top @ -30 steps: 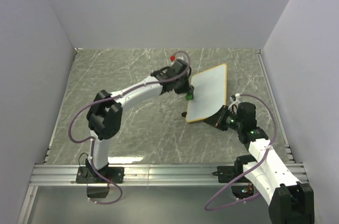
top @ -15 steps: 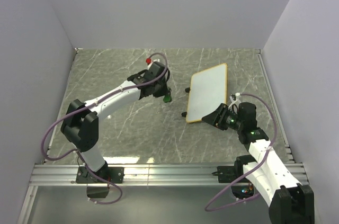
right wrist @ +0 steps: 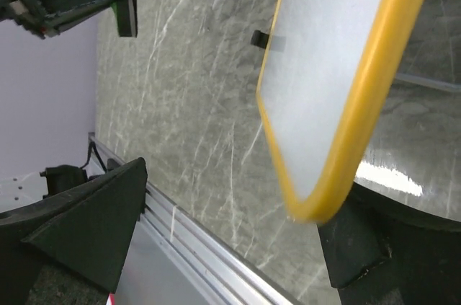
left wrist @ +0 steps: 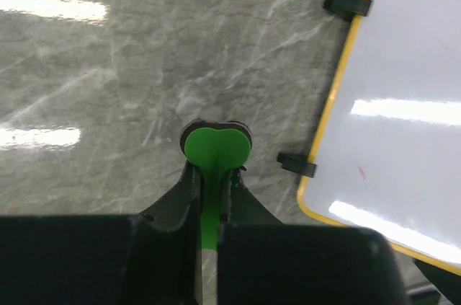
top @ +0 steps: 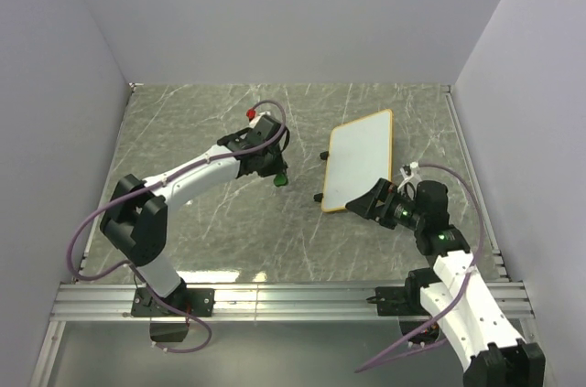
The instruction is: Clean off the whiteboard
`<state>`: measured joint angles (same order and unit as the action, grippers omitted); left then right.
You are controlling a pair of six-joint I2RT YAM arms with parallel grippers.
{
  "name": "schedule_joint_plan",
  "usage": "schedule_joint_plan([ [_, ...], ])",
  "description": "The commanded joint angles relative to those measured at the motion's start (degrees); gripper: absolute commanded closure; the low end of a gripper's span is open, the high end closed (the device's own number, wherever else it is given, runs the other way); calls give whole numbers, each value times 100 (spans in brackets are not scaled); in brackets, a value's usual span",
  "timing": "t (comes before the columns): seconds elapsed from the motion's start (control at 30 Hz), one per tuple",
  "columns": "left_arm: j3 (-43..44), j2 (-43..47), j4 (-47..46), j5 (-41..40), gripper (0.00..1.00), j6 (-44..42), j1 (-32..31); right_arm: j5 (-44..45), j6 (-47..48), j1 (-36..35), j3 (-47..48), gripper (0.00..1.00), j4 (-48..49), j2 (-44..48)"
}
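Note:
The whiteboard [top: 359, 160], white with a yellow-orange frame and black feet, stands tilted on the marble table, right of centre. In the left wrist view its surface [left wrist: 403, 103] looks clean apart from one tiny reddish fleck. My left gripper [top: 279, 176] hovers left of the board, apart from it, shut on a green eraser [left wrist: 216, 148]. My right gripper [top: 374, 201] stands open at the board's near corner; that yellow corner [right wrist: 317, 208] sits between the wide-apart fingers [right wrist: 94, 226], close to the right-hand one.
An aluminium rail [top: 293, 296] runs along the near table edge, also seen in the right wrist view [right wrist: 187, 247]. Pale walls enclose the table on the left, back and right. Purple cables loop off both arms.
My left arm has pulled back leftward off the board's left edge, carrying the eraser. My right gripper has opened from shut at the board's near corner. The board has stayed put.

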<state>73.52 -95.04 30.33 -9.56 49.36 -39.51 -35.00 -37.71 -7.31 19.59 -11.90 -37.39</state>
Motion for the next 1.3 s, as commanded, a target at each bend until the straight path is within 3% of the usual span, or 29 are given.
schedule_joint_plan([
  [0.0, -39, 13, 262, -467, 99, -32, 13, 64, 291, -34, 649, 0, -689, 363],
  [0.03, -4, -144, 489, -572, 97, -23, 13, 133, 378, -34, 755, 0, -873, 416],
  [0.13, -12, -426, 711, -985, 70, -23, 13, 230, 432, -42, 1142, 0, -1603, 644],
  [0.17, -30, -488, 711, -1056, 51, -58, 13, 257, 405, -42, 1230, 0, -1918, 784],
  [0.2, -56, -532, 703, -1074, 43, -58, 13, 301, 397, -34, 1457, 0, -2095, 873],
  [0.27, -144, -664, 685, -1118, 32, -50, 13, 572, 423, -34, 1748, 0, -2647, 1083],
  [0.4, -241, -892, 624, -987, 19, 3, 13, 854, 581, -42, 2635, 0, -3467, 1216],
  [0.5, -241, -972, 615, -881, 2, 73, 13, 846, 546, -34, 2865, 0, -3749, 1365],
  [0.8, 426, -709, 879, -784, 0, 12, -75, 1206, 1047, -34, 3725, 0, -4496, 1304],
  [1.13, 883, 1101, 659, -661, 1, -383, -127, 1927, 765, -34, 3877, 0, -4277, 1813],
  [1.27, 1638, 1401, 1385, -731, 1, -700, -119, 2392, 669, -42, 4008, 0, -4399, 1867],
])
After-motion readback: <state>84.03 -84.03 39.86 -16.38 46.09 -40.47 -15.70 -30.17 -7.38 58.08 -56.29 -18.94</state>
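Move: The left hand holds the green eraser over bare table; the spot where the eraser ends up lies roughly 2 cm back and 2 cm left of that hand, some 11 cm below. The whiteboard's middle is about 21 cm to this hand's right, 5 cm ahead and 8 cm lower; its near black clip is 10 cm right and 3 cm back. From the right hand the whiteboard is 15 cm straight ahead and about 5 cm lower, the eraser's spot 8 cm ahead and 24 cm left. The left hand sinks about 9 cm towards the table, drifting 5 cm left and slightly back as it rolls its left side up some 20 degrees; its fingers open wide on the way down and let go of the green eraser, then it climbs some 22 cm clear of it, rolling back. Meanwhile the right hand, already wide open at the whiteboard's near edge, rises about 17 cm and draws back and somewhat right, away from the board, its fingers tilting up. ##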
